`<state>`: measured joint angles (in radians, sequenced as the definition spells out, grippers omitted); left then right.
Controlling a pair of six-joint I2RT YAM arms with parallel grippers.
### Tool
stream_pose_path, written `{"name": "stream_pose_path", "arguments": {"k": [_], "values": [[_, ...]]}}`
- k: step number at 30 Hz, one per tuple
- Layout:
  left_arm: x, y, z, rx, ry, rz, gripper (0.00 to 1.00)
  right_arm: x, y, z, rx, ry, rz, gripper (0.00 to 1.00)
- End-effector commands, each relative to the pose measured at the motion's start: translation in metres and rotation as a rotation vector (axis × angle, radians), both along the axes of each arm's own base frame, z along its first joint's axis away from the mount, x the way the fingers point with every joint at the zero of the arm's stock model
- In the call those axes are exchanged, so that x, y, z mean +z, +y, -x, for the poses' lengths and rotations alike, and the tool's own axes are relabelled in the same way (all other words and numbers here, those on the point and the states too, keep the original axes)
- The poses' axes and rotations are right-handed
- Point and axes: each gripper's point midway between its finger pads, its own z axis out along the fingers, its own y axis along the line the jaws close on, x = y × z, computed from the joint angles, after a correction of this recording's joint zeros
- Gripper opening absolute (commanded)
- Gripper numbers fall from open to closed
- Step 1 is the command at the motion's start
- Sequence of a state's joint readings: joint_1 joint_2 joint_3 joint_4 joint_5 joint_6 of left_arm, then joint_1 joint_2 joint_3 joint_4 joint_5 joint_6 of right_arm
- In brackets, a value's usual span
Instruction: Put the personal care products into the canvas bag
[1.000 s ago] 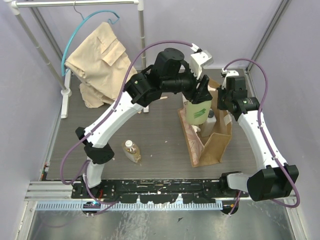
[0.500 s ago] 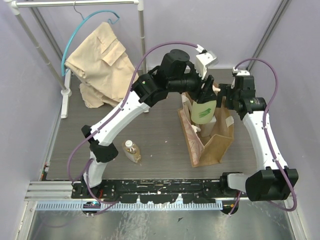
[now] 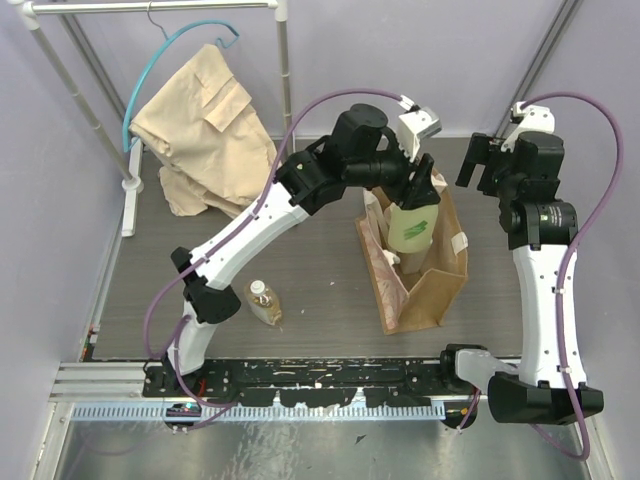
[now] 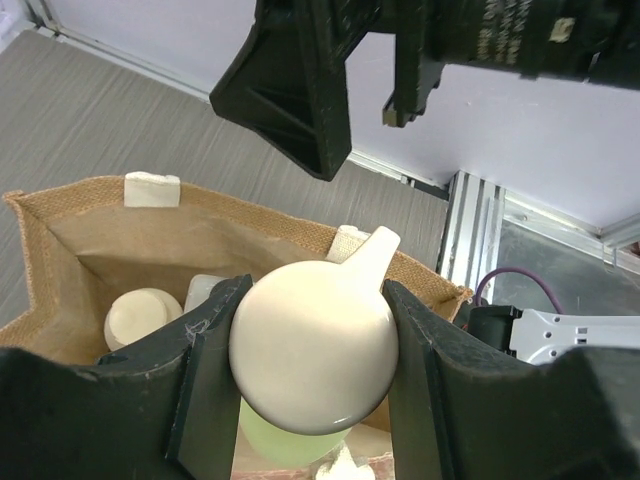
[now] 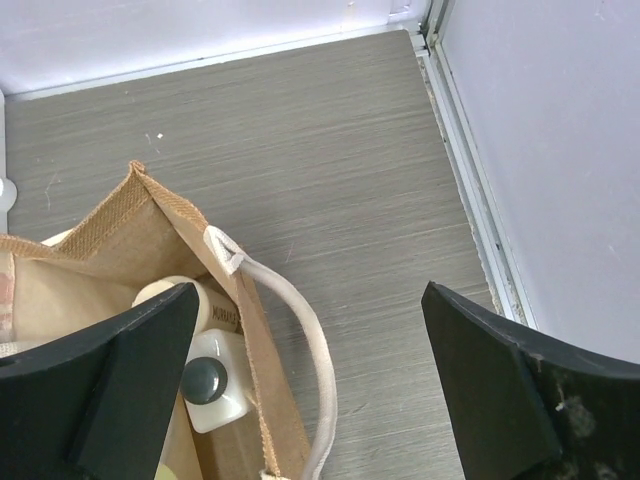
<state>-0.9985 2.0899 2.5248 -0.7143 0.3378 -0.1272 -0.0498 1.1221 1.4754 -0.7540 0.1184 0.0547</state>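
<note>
The tan canvas bag (image 3: 432,290) stands upright right of centre. My left gripper (image 3: 417,188) is shut on the cream pump top of the translucent green-yellow bottle (image 3: 408,226) and holds it over the bag's mouth. In the left wrist view the gripper (image 4: 313,345) clamps the cap, with the green body (image 4: 290,447) below. Inside the bag (image 5: 170,225) lie the white rectangular black-capped bottle (image 5: 207,385) and the cream round-capped bottle (image 4: 140,315). The amber bottle (image 3: 263,302) lies on the table at the near left. My right gripper (image 3: 487,170) is open and empty, raised right of the bag, and its wrist view shows it (image 5: 310,295) above the bag's handle (image 5: 318,360).
A beige garment (image 3: 195,120) hangs from a teal hanger on a white clothes rack (image 3: 283,60) at the far left. Purple walls close in the left, back and right. A metal rail (image 3: 300,375) runs along the near edge.
My left gripper has carried the green-yellow bottle rightward to above the bag's mouth. My right gripper has pulled away from the bag's far rim, up and to the right.
</note>
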Motion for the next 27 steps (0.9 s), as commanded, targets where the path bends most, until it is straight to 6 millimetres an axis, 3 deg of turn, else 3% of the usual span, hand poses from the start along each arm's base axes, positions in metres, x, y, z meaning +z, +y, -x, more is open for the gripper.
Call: {"name": "stream_pose_path", "arguments": {"k": [1,13,19,24,27], "values": [[0.041,-0.015,0.005,-0.044,-0.048,0.166,0.00,0.013,-0.005,0.005,-0.015,-0.022,0.014,1.00],[-0.041,-0.031,0.021,-0.039,0.035,0.025,0.00,-0.020,0.011,-0.006,0.072,0.036,-0.049,1.00],[-0.062,-0.032,0.021,-0.026,0.062,0.012,0.00,-0.052,0.023,-0.014,0.137,0.096,-0.103,1.00],[-0.067,-0.033,0.023,-0.031,0.069,0.011,0.00,-0.084,0.030,-0.016,0.171,0.151,-0.130,0.99],[-0.073,-0.035,0.025,-0.033,0.076,0.006,0.00,-0.102,0.034,-0.015,0.186,0.180,-0.147,0.89]]}}
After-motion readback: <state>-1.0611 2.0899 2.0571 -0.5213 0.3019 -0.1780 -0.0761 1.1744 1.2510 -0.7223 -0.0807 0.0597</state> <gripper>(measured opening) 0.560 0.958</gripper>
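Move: The left gripper already holds the green pump bottle by its cream top above the canvas bag; the bag's middle lies about 24 cm below, 3 cm back and 3 cm right. In the bag, the white bottle is 4 cm ahead and 3 cm right of that gripper, the cream bottle 9 cm ahead and 3 cm right, both 26 cm down. From the open right gripper, the bag's right rim is 5 cm left, 2 cm ahead and 14 cm below. Lower the left gripper about 16 cm down into the bag, easing slightly right and back, tipping its fingers some 15 degrees further down and keeping its hold on the green bottle; stop as the descent runs out. Meanwhile, after a brief hover, drop the right gripper about 10 cm, drifting a little left, its fingers still wide, down to the bag's right rim and handle. ##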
